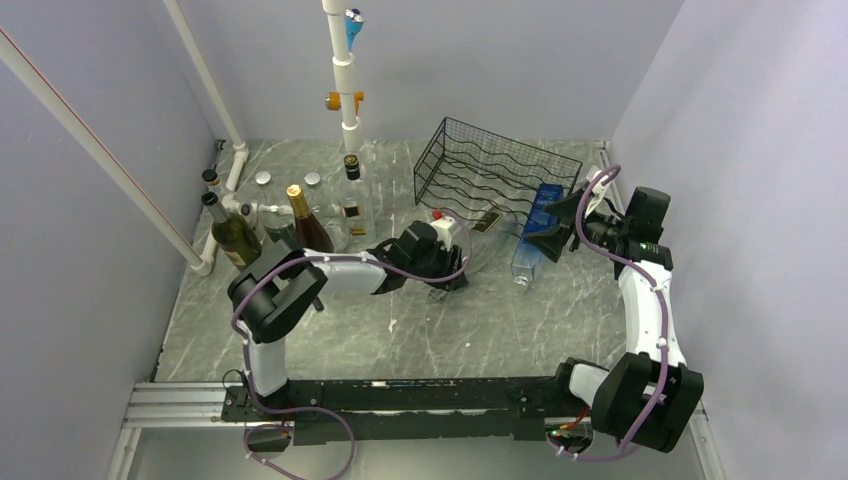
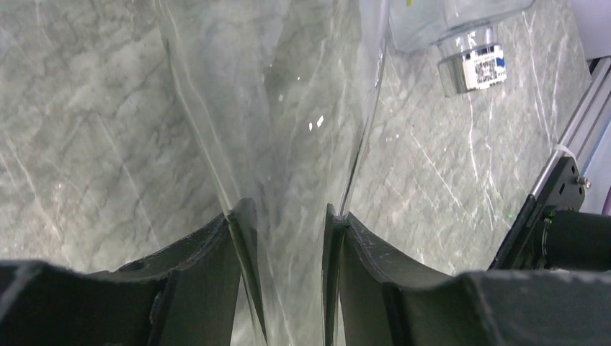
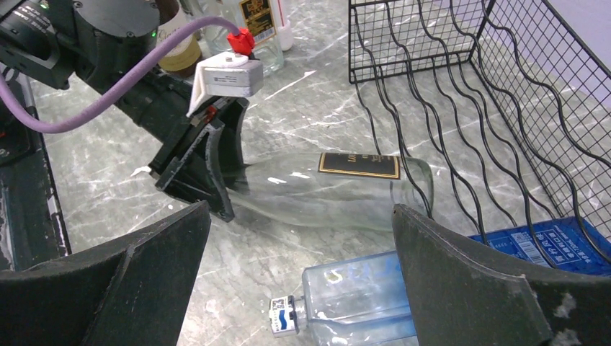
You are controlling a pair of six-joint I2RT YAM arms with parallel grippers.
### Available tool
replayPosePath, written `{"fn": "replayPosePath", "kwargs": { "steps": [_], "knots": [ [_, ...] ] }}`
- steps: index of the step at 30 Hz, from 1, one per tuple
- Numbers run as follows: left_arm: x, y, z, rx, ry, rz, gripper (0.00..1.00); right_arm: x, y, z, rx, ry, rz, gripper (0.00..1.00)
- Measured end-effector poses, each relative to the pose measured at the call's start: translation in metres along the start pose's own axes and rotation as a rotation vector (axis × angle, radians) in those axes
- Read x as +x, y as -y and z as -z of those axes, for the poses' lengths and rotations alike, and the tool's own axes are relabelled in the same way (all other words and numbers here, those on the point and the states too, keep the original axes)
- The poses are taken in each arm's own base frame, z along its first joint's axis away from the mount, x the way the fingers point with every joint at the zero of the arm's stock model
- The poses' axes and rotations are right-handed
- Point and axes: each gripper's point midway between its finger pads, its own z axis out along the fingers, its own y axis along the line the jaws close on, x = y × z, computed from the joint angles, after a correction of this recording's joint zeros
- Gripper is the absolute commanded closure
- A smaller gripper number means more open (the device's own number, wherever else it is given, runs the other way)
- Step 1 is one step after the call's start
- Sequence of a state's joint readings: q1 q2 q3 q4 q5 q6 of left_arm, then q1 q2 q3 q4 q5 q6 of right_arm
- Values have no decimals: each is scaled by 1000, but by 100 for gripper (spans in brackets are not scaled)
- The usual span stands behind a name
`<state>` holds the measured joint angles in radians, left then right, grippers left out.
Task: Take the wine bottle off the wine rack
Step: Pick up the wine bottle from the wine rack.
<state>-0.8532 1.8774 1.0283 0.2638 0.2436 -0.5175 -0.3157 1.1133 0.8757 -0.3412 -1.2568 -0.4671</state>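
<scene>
A clear wine bottle (image 3: 339, 191) with a black label lies on its side, neck pointing away from the black wire wine rack (image 3: 490, 94). Its base is at the rack's lower front wires. My left gripper (image 2: 288, 216) is shut on the bottle's neck (image 2: 274, 130), one finger on each side of the glass. From above, the left gripper (image 1: 445, 265) is in front of the rack (image 1: 500, 175), with the bottle (image 1: 482, 235) between them. My right gripper (image 3: 301, 216) hangs open above a blue square bottle (image 3: 360, 295), holding nothing.
The blue bottle (image 1: 535, 235) lies with its rear end in the rack's lowest row and its silver cap (image 2: 472, 68) pointing out. Several upright bottles (image 1: 300, 220) stand at the back left beside a white pipe frame (image 1: 345, 80). The right gripper (image 1: 548, 225) is at the rack's right front corner.
</scene>
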Motion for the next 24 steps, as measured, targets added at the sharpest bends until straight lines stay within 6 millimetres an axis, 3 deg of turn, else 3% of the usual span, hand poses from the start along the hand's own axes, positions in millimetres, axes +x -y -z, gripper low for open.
{"fn": "replayPosePath", "kwargs": {
  "steps": [13,24],
  "knots": [
    [22,-1,44,-19,-72,26,100,2,0,0,-2,-4,24,0],
    [30,6,76,-7,-115,56,100,6,0,0,-7,-9,53,0]
  ]
}}
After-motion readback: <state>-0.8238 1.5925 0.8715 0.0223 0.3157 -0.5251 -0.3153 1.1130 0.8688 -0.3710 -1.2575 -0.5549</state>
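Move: The wine bottle is already held by its neck in the left hand, with its base at the rack's front wires. The bare patch of table by the white fleck, towards which it is carried, lies roughly 11 cm back, 14 cm to the left and 8 cm below this hand. The rack's middle is some 25 cm ahead and 9 cm right, the blue bottle 13 cm ahead and 19 cm right. From the right hand that patch is about 13 cm back, 36 cm left and 26 cm down. The wine bottle, kept pinched by the neck and lying roughly level, is drawn away from the rack by the left hand, neck end leading, some 8 cm to the left and back about equally, while rising 2 to 3 cm. The wrist tilts only slightly, by under 10 degrees, and the grip stays as it was. ##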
